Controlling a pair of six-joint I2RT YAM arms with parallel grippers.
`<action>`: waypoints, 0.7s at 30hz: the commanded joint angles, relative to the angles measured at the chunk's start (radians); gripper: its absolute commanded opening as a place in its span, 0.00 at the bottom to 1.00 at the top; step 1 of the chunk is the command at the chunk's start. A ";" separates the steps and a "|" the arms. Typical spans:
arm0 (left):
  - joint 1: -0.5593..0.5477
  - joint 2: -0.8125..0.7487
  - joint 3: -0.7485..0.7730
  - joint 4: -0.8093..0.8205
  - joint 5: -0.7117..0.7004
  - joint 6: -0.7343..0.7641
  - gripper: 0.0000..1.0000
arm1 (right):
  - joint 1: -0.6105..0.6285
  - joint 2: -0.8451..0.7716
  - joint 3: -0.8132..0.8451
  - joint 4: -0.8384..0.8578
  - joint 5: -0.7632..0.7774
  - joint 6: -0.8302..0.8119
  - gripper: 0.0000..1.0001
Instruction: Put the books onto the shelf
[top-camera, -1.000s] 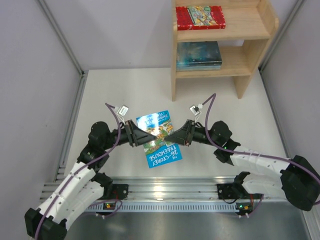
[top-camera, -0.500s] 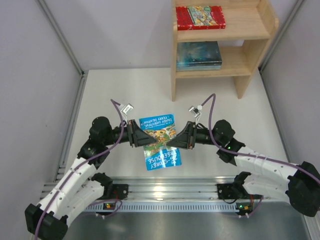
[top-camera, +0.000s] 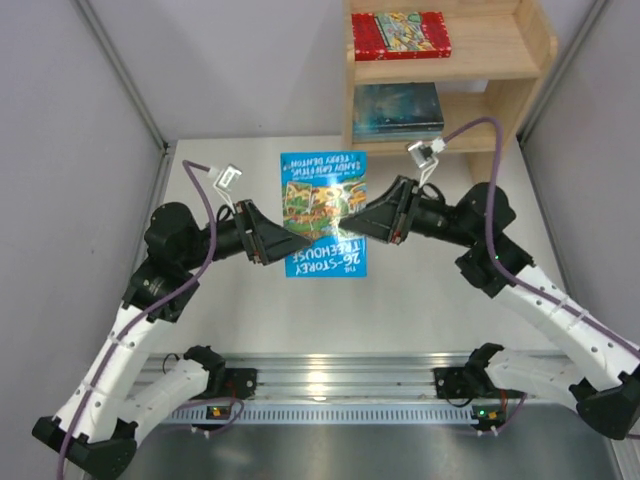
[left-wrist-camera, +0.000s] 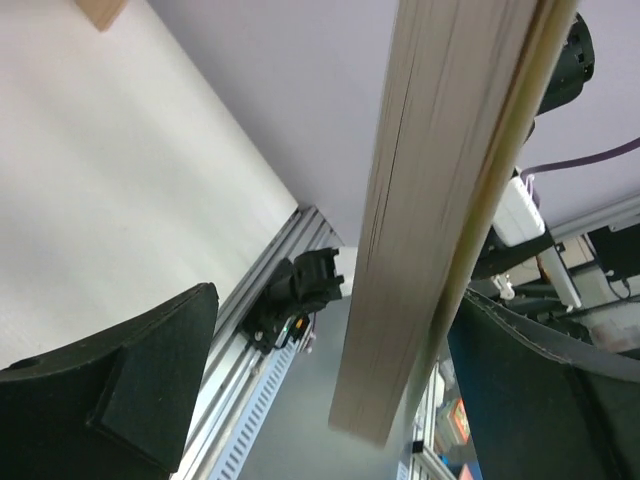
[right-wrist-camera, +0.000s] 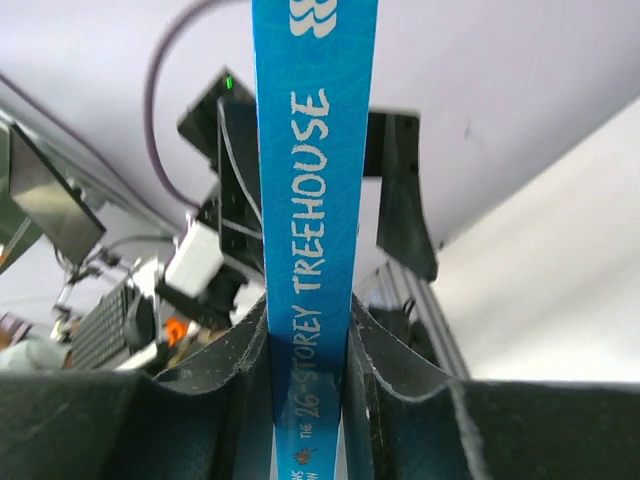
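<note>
The bright blue cartoon book (top-camera: 325, 213) hangs in the air above the table, cover up. My right gripper (top-camera: 358, 217) is shut on its spine edge; the right wrist view shows the blue spine (right-wrist-camera: 312, 150) pinched between both pads, gripper (right-wrist-camera: 308, 370). My left gripper (top-camera: 290, 243) is open at the book's opposite edge. In the left wrist view the page edge (left-wrist-camera: 440, 200) stands between the wide-apart fingers (left-wrist-camera: 110, 390), nearer the right one. The wooden shelf (top-camera: 500, 50) stands at the back right, with a red book (top-camera: 400, 33) on its top tier and a dark teal book (top-camera: 397, 110) below.
Grey walls close in both sides of the white table (top-camera: 220, 320). An aluminium rail (top-camera: 330, 375) with the arm bases runs along the near edge. The shelf's left side panel (top-camera: 348, 170) reaches down to the table just behind the raised book.
Both arms have lifted the blue book off the table and carried it toward the shelf. The left gripper has opened and let go of it; the right still grips it.
</note>
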 joint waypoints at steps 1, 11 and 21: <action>0.001 0.002 0.074 -0.040 -0.074 -0.040 0.98 | -0.110 -0.014 0.169 -0.076 0.033 -0.012 0.00; 0.000 -0.033 0.165 -0.224 -0.212 0.104 0.99 | -0.310 0.182 0.522 -0.058 0.379 0.105 0.00; 0.000 -0.099 -0.015 -0.230 -0.243 0.084 0.99 | -0.301 0.382 0.661 0.178 0.947 0.137 0.00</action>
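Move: My right hand holds the treehouse book on edge. The middle of the top shelf lies about 34 cm ahead of that hand, 17 cm to its right and roughly level, some 2 cm higher. On that shelf the red book is about 36 cm ahead, 10 cm right and 4 cm up; the teal book on the shelf below is 36 cm ahead, 11 cm right and 15 cm lower. From my left hand the top shelf's middle is some 34 cm ahead, 23 cm right and 6 cm up. Keeping my right-hand pinch on the treehouse book, I sweep it forward about 23 cm towards the top shelf, rising some 15 cm early and levelling off, and drifting right as well. Meanwhile I turn that wrist some 50 degrees clockwise, so the fingers swing from pointing left towards the shelf. My left hand, already open around the book's edge, is left empty, edging up, then back down and a little left. ##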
